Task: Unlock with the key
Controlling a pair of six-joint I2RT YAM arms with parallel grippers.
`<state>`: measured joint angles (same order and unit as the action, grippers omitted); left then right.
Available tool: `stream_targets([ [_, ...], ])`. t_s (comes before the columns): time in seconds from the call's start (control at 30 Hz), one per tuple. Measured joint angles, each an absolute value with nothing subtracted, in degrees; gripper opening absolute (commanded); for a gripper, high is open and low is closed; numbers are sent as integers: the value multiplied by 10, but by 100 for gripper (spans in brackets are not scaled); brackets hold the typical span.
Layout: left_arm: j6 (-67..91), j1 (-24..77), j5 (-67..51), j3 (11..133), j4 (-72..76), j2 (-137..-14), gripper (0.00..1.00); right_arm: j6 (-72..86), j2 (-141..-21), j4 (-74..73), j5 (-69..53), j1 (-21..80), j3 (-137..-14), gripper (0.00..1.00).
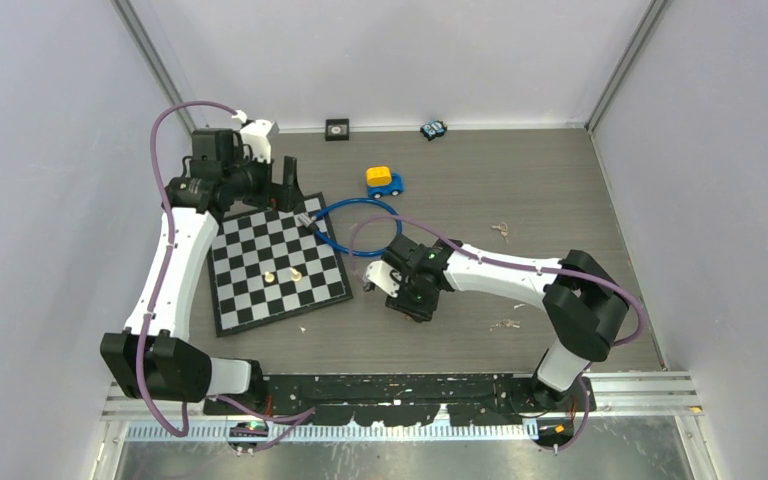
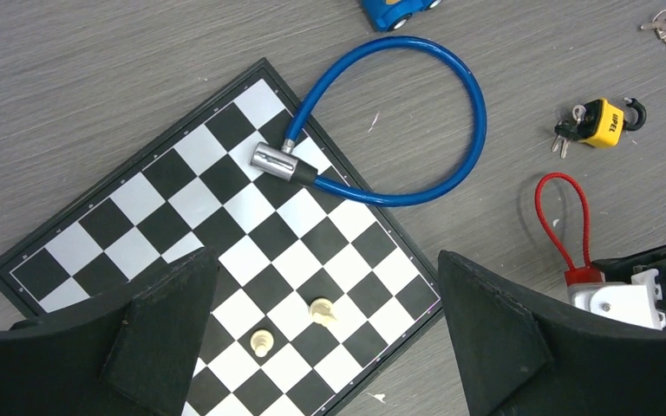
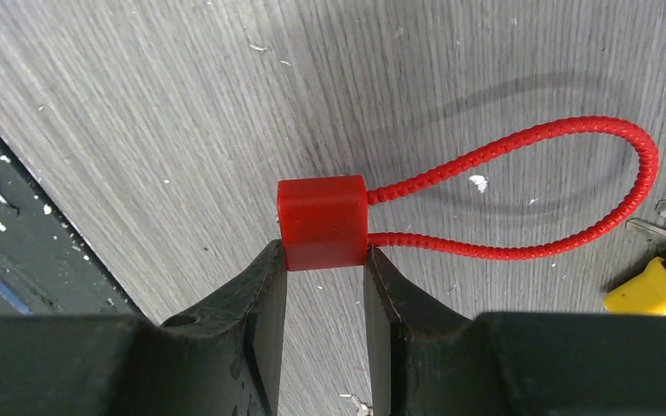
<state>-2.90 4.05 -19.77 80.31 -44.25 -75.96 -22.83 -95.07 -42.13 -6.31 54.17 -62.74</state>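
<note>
My right gripper [image 3: 324, 251] is shut on the red block of a red cable lock [image 3: 323, 221], whose thin looped cable [image 3: 572, 139] is held just above the grey table. Just beyond it lies a yellow padlock [image 2: 603, 121] with a bunch of keys [image 2: 564, 134] hanging from it. Other loose keys [image 1: 501, 231] lie on the table behind the right arm, and another small bunch [image 1: 507, 323] nearer the front. My left gripper [image 2: 325, 286] hangs open high over the chessboard [image 2: 182, 191], holding nothing. In the top view the right gripper [image 1: 405, 290] hides the red lock.
A blue cable lock [image 2: 399, 113] lies partly on the chessboard's corner. Two pale chess pieces [image 2: 321, 310] stand on the board. A blue and yellow toy car [image 1: 384, 181] sits behind, with a small black box [image 1: 337, 128] and a small toy [image 1: 433, 129] at the back wall.
</note>
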Motion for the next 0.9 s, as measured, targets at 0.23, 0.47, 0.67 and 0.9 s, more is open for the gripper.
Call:
stream_targets([
  [0.23, -29, 41, -213, 800, -432, -757, 100, -217, -952, -395, -48, 542, -613, 40],
  [0.47, -30, 41, -227, 780, -429, -738, 100, -210, -953, -390, -35, 542, -613, 63],
  [0.67, -35, 41, -230, 780, -429, -728, 100, -213, -948, -399, -26, 542, -613, 69],
  [0.9, -48, 41, -239, 780, -432, -722, 100, -244, -833, -467, -39, 475, -606, 72],
])
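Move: The right hand has the red lock's body between its fingertips, just above the tabletop near the front edge; its resting spot is about 1 cm ahead and 2 cm below. The yellow padlock lies roughly 14 cm ahead and 7 cm to the right, and a pair of keys about 16 cm right and 1 cm back, both about 3 cm lower. From the idle left hand the red lock is some 27 cm right, 17 cm back and 22 cm down. The right fingers let go of the red lock on the table after easing it barely 1 cm forward and half a centimetre down, spreading from their narrow grip to fairly wide open. Once clear, the hand climbs about 5 cm and swings some 4 cm to the right, away from the lock, still pointing down. ##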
